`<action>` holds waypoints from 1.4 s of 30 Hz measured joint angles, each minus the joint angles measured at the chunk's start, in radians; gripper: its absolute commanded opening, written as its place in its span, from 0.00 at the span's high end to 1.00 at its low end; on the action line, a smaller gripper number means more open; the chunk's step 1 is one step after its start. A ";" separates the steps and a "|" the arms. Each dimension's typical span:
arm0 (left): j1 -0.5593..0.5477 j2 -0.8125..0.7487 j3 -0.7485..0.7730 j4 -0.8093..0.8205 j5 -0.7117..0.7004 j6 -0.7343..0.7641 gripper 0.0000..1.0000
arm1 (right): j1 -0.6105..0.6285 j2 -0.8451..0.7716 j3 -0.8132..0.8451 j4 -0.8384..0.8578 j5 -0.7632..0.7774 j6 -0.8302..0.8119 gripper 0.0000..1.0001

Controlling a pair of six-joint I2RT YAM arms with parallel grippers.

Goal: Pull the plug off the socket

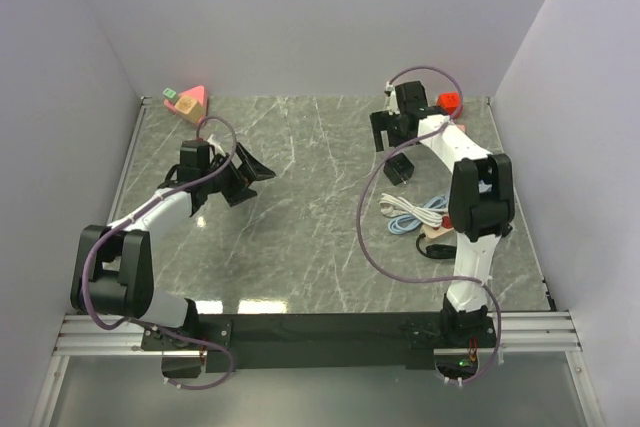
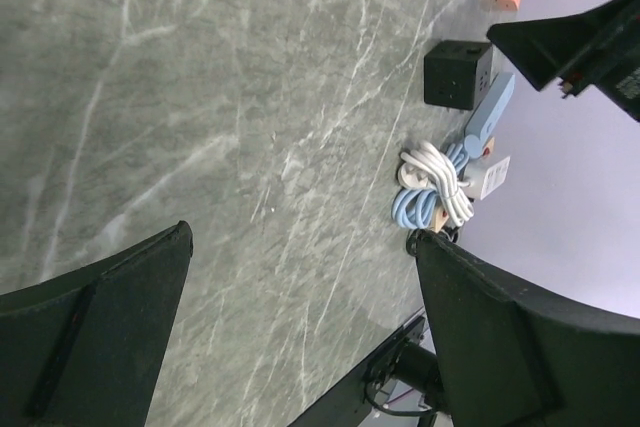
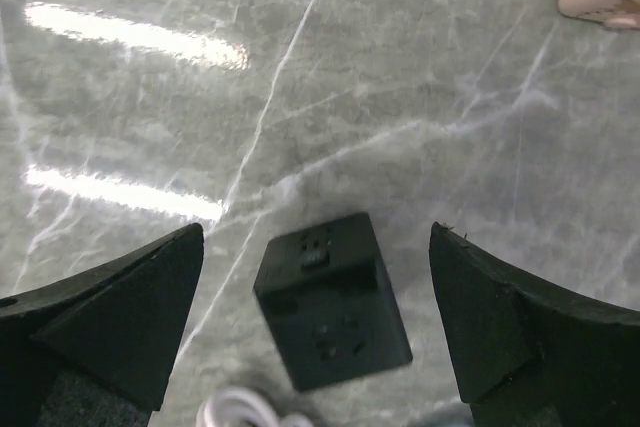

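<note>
A black cube socket (image 3: 330, 312) stands on the marble table, below and between my right gripper's (image 3: 318, 232) spread fingers, not touched. In the top view the cube (image 1: 400, 169) sits just in front of the right gripper (image 1: 392, 145). A blue power strip (image 2: 490, 112) lies by the right wall with a white plug (image 2: 488, 177) beside its near end; whether it is plugged in I cannot tell. Coiled white and blue cables (image 2: 430, 187) lie next to it. My left gripper (image 2: 300, 237) is open and empty, hovering at mid-left of the table (image 1: 255, 182), far from the strip.
Coloured toy blocks (image 1: 187, 100) sit in the far left corner. A red object (image 1: 449, 101) sits in the far right corner. The cable bundle (image 1: 415, 215) lies beside the right arm's forearm. Walls enclose the table on three sides.
</note>
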 measured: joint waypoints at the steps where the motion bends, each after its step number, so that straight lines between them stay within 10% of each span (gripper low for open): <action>1: 0.007 0.000 0.000 0.000 0.001 0.001 0.01 | 0.000 0.023 0.016 0.013 0.000 -0.005 0.00; 15: 0.082 0.084 0.029 0.002 0.060 0.017 0.01 | -0.001 0.111 -0.020 -0.023 0.005 -0.034 0.15; 18: 0.085 0.114 0.034 0.010 0.076 0.017 0.01 | -0.001 0.111 -0.021 -0.045 0.022 -0.025 0.46; 20: 0.086 0.130 0.036 0.016 0.081 0.017 0.02 | -0.002 0.111 -0.020 -0.057 0.031 0.002 1.00; 36: 0.166 0.218 0.214 -0.060 0.116 0.049 0.04 | -0.042 0.453 0.751 -0.064 0.218 0.388 0.97; 42: 0.214 0.228 0.298 -0.094 0.113 0.052 0.04 | -0.109 0.464 0.644 0.098 0.264 0.718 0.77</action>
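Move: The black plug cube stands almost under the open right gripper, about 7 cm below, 2 cm back and 1 cm to the right. From that gripper, the white plug lies some 14 cm ahead and 1 cm right, the pinkish socket cube about 13 cm ahead and 7 cm right, and the coiled white cord roughly 12 cm back and 4 cm right, all about as low. From the left gripper, the black cube is some 11 cm ahead, 30 cm right and 9 cm down. Sink the right gripper about 6 cm, easing slightly back, and close its fingers on the sides of the black plug cube. Then lift and carry it some 19 cm forward, drifting right, towards the white plug and pinkish socket cube while turning clockwise about 45 degrees; dip slightly last, keeping hold. Meanwhile, bring the empty, open left gripper forward and left, dipping before it rises. ##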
